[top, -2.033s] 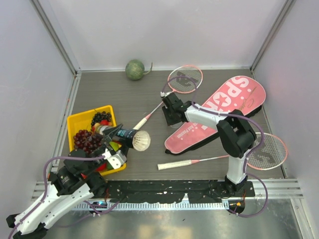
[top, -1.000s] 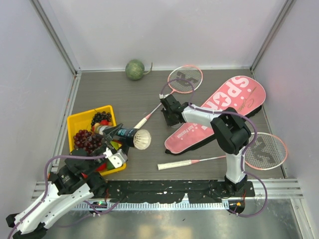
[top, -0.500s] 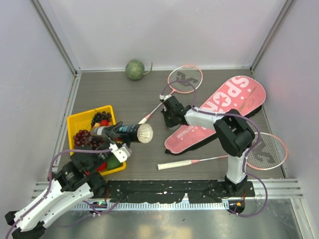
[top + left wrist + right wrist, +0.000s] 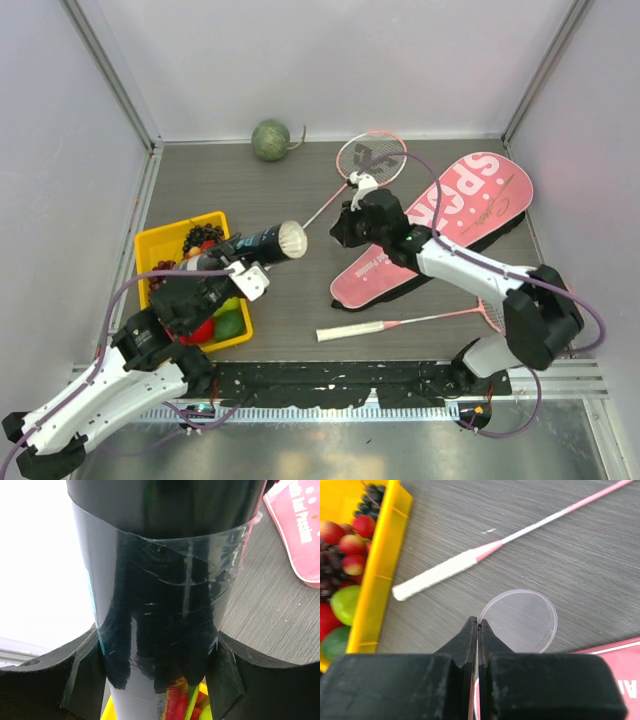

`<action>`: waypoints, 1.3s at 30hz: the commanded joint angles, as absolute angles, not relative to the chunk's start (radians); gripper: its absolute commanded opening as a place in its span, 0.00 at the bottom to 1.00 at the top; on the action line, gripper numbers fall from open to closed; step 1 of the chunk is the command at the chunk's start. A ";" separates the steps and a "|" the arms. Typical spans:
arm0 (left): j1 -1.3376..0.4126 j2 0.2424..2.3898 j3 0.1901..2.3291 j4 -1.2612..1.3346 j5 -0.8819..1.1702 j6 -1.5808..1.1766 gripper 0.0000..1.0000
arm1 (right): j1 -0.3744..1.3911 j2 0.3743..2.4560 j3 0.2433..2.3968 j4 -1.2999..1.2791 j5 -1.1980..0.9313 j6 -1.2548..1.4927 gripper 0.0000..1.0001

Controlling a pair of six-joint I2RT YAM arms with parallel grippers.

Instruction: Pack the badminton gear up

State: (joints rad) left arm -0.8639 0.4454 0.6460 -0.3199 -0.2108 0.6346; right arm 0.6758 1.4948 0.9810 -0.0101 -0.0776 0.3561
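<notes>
My left gripper [image 4: 232, 272] [image 4: 157, 676] is shut on the long black tube [image 4: 250, 247] [image 4: 165, 580], held above the tray with its end pointing right. A white shuttlecock [image 4: 292, 237] shows at that end. My right gripper [image 4: 346, 228] [image 4: 478, 626] is shut on the rim of a clear round lid [image 4: 520, 622], above the table just right of the tube's end. One pink racket [image 4: 371, 158] [image 4: 440, 572] lies at the back. The other racket [image 4: 350, 330] lies near the front, its head hidden under my right arm. The pink SPORT bag [image 4: 470, 190] [image 4: 620, 650] [image 4: 300, 530] lies at the right.
A yellow tray [image 4: 160, 240] [image 4: 380, 580] of grapes and other fruit sits at the left under the tube. A green melon [image 4: 270, 140] rests against the back wall. White walls close in the table on three sides.
My right gripper has shut on the clear lid and lifted it away from the bag's edge. My left arm has swung the tube's end a little toward the back.
</notes>
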 commanded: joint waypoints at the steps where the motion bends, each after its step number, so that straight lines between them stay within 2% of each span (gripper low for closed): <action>1: -0.867 0.489 0.707 -0.330 -0.261 0.601 0.00 | 0.670 1.312 0.913 0.110 -0.121 0.432 0.05; 9: -0.867 0.589 0.770 -0.397 -0.308 0.552 0.00 | 0.672 0.972 0.859 0.107 -0.178 0.436 0.06; 15: -0.867 0.632 0.804 -0.433 -0.299 0.519 0.00 | 0.701 0.853 0.914 0.097 -0.302 0.425 0.06; 25: -0.867 0.629 0.795 -0.434 -0.239 0.512 0.00 | 0.842 0.917 1.038 0.089 -0.307 0.402 0.05; 39: -0.867 0.578 0.741 -0.380 -0.183 0.558 0.00 | 0.916 1.058 1.134 0.058 -0.351 0.410 0.06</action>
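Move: The right hand already holds the clear cap. The tube mouth it goes for lies about 15 cm back, 8 cm left and some 24 cm above it. On the table, about 16 cm below, the far racket's grip is level with this hand and 17 cm left, and the bag's near end is 9 cm back and 3 cm right. From the left hand, which holds the tube, the cap is about 13 cm ahead, 18 cm right and 13 cm lower. Up and back in a quick sweep, the right hand carries the pinched cap about 25 cm higher and 15 cm back, drifting slightly right, then left towards the tube mouth. Its wrist turns over 40 degrees, until the downward-slanting fingers point left and nearly level. The left hand keeps its grip, sinks 2 to 3 cm and tips about 10 degrees forward, easing forward and back a little. ##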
